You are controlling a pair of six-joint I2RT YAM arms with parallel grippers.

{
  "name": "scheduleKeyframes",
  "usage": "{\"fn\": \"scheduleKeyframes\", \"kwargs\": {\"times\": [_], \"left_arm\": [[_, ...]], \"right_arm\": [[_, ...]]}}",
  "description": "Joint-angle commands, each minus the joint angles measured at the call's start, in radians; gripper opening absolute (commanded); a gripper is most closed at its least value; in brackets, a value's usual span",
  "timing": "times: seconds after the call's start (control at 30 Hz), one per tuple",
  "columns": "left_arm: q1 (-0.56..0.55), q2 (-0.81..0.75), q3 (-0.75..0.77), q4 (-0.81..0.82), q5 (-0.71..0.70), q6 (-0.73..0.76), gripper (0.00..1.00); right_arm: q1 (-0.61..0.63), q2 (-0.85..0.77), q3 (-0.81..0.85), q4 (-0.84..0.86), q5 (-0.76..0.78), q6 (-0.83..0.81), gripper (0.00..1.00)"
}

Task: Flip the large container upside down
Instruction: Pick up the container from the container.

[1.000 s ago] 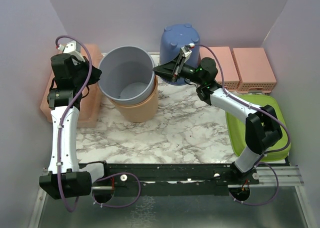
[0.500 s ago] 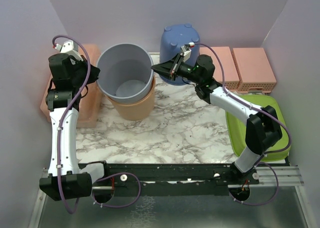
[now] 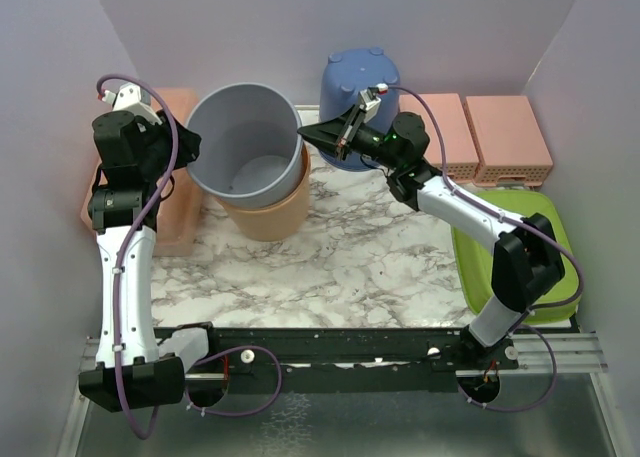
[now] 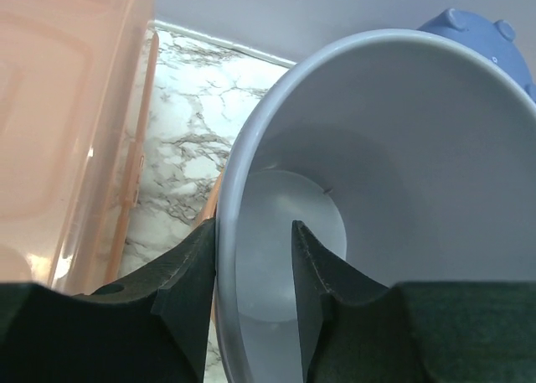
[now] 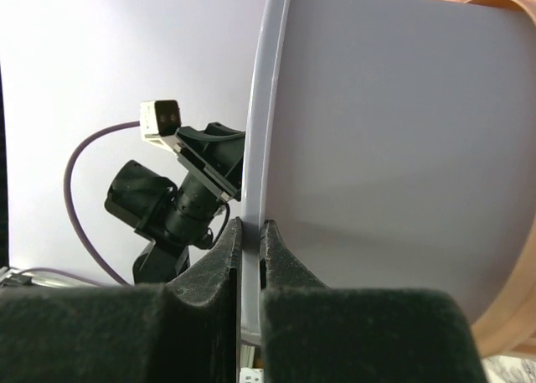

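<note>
The large grey container (image 3: 245,127) sits mouth-up, nested in an orange container (image 3: 280,217) and tipped a little. My right gripper (image 3: 303,132) is shut on its right rim; in the right wrist view the gripper (image 5: 252,224) pinches the thin rim of the grey wall (image 5: 394,148). My left gripper (image 3: 193,152) is at the left rim, open. In the left wrist view the gripper (image 4: 253,228) straddles that rim, one finger outside against it and one inside, apart from the wall (image 4: 402,148).
A blue container (image 3: 358,77) stands upside down just behind my right gripper. A salmon lidded box (image 3: 185,207) lies at the left wall, two pink blocks (image 3: 510,137) at back right, a green tray (image 3: 470,257) at the right.
My right gripper has shut on the grey container's rim. My left gripper has let go and opened. The grey container has shifted slightly left and back.
</note>
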Motion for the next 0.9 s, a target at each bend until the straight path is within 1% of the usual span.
{"fn": "scheduleKeyframes", "kwargs": {"times": [0.0,0.07,0.17,0.2,0.43,0.57,0.7,0.77,0.87], "left_arm": [[-0.062,-0.024,0.032,-0.005,0.180,-0.051,0.42],[-0.062,-0.019,0.039,-0.047,0.111,-0.052,0.54],[-0.061,-0.019,0.030,-0.091,-0.055,-0.015,0.62],[-0.061,-0.018,0.026,-0.099,-0.090,-0.002,0.64],[-0.060,-0.009,0.020,-0.116,-0.122,0.001,0.78],[-0.062,0.027,0.053,-0.156,-0.171,-0.004,0.83],[-0.061,0.047,0.091,-0.199,-0.233,0.039,0.87],[-0.061,0.043,0.094,-0.214,-0.272,0.051,0.88],[-0.060,0.033,0.083,-0.218,-0.281,0.057,0.88]], "right_arm": [[0.077,-0.029,0.030,0.029,-0.033,0.032,0.01],[0.077,-0.038,0.029,0.032,-0.025,0.034,0.01],[0.077,-0.050,0.066,-0.065,0.000,-0.031,0.01],[0.077,-0.050,0.075,-0.088,0.003,-0.045,0.01],[0.077,-0.055,0.055,-0.085,0.021,-0.037,0.01],[0.074,-0.061,0.043,-0.086,0.033,-0.037,0.01],[0.069,-0.067,0.038,-0.090,0.033,-0.035,0.01],[0.058,-0.079,0.028,-0.103,0.044,-0.035,0.01],[0.043,-0.086,0.021,-0.103,0.040,-0.033,0.01]]}}
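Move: The gray container sits tilted in the tan container, its middle about 11 cm to the left hand's right, 1 cm back and 12 cm below, with the left rim already between that hand's half-open fingers; the tan container is some 12 cm right, 4 cm back and 21 cm down, the peach box about 13 cm left, 3 cm ahead and 25 cm down. From the right hand, pinching the opposite rim, the gray container's middle is about 12 cm left, 2 cm back and 12 cm below; the upturned blue container stands some 12 cm right, 14 cm ahead and 20 cm down. The left fingers spread from under half open to nearly wide on either side of the gray container's rim, freeing it, while the hand sinks about 3 cm, drifts some 2 cm left and tips down roughly 10 degrees. The right hand keeps its pinch on the opposite rim and draws it back about 2.5 cm and some 1.5 cm left, rising slightly at first and then easing down again. ##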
